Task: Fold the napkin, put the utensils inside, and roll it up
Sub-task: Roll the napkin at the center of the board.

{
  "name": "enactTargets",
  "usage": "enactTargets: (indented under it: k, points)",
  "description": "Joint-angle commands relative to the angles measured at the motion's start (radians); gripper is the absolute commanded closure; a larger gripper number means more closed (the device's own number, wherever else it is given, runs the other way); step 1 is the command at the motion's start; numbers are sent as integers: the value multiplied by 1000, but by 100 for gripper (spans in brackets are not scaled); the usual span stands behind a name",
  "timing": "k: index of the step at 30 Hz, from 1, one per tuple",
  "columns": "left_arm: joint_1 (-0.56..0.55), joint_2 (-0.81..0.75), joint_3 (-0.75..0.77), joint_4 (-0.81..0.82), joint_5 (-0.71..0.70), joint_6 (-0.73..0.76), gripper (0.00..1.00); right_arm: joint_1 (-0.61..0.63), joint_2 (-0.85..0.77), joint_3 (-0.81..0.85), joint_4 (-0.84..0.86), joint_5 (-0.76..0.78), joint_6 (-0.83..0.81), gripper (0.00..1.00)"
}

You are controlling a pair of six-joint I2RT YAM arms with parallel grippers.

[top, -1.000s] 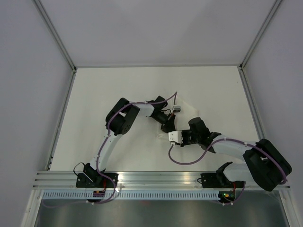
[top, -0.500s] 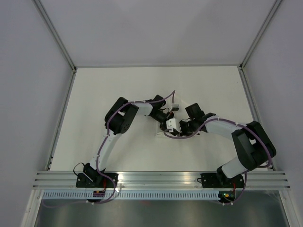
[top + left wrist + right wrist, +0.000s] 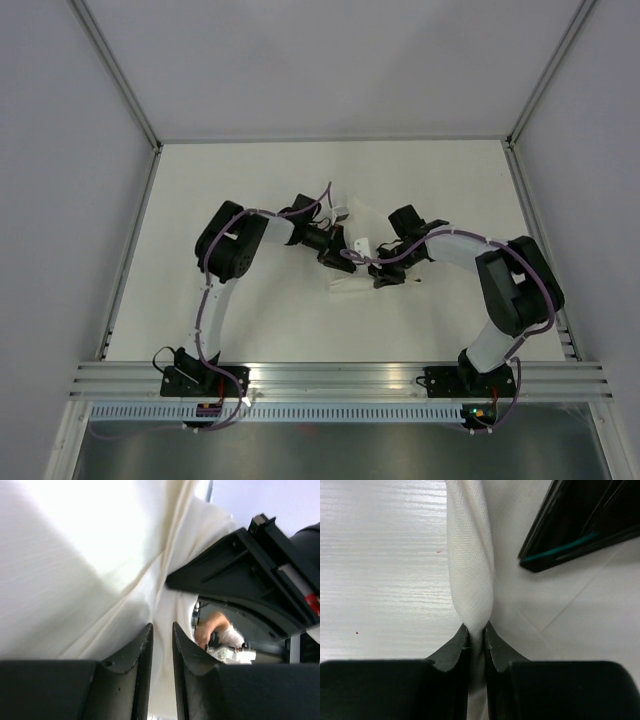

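The white napkin (image 3: 347,288) lies bunched on the table between the two arms, mostly under them. In the right wrist view a twisted fold of the napkin (image 3: 470,555) rises from the table, and my right gripper (image 3: 476,630) is shut on its lower end. My left gripper (image 3: 162,630) hovers just over the creased napkin (image 3: 100,555) with its jaws a narrow gap apart and the cloth showing through that gap. In the top view the left gripper (image 3: 335,260) and right gripper (image 3: 382,277) nearly meet. The utensils are hidden.
The right gripper's black body (image 3: 240,575) crowds the left wrist view at close range. A black finger of the left gripper (image 3: 575,525) lies just beyond the pinched fold. Metal frame rails (image 3: 135,250) border the white table (image 3: 250,180).
The right gripper stayed at the napkin and its jaws closed on a fold. The left arm shifted left and its jaws parted slightly.
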Motion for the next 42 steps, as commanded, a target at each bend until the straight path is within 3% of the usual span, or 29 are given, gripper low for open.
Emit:
enactTargets:
  k: [1,2,3,9,15,20,24,26,33,42]
  points:
    - [86,-103,-114,270,-149,-262,74,-27,85,16,-168,18,-5,90]
    - [115,-122,-147,407,-169,-304,74,-32,97,29,-187,11,-14,91]
    - [128,-168,-193,440,-186,-332,74,-42,108,43,-204,3,-19,90]
    - [171,-410,-306,497,-423,-298,76,-85,264,201,-398,-69,-72,90]
    - [149,-663,-380,427,-635,-72,75,-119,413,345,-579,-132,-141,90]
    - [57,-807,-524,528,-773,77,75,-154,539,459,-702,-180,-181,89]
    - [-77,-841,-547,462,-902,344,73,-173,632,529,-793,-206,-213,89]
    - [-153,-841,-560,458,-980,398,73,-182,648,539,-793,-210,-206,89]
    - [-295,-765,-491,315,-1025,688,72,-191,697,585,-802,-203,-158,89]
    - [-372,-591,-331,145,-926,825,70,-200,711,599,-794,-206,-138,88]
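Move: The left hand, just clear of the cloth, has the napkin's near rolled edge some 5 cm back and 3 cm to its right, a touch below; the right gripper on that edge is about 4 cm back and 7 cm right. The right hand already pinches the rolled edge between its fingers, with the left gripper 4 cm ahead and 7 cm to its left. The unrolled napkin's middle is about 12 cm ahead of the right hand, 1 cm right. Forward, left and steeply up, the left hand swings off the napkin, some 18 cm high at the peak, then comes back right and down over the cloth, fingers slightly open and still pointing right while it rolls about 80 degrees around them. The right hand keeps its pinch on the rolled edge, twisting nearly 60 degrees so its fingertips swing towards the base, and draws 3 cm back and 2 cm right. ##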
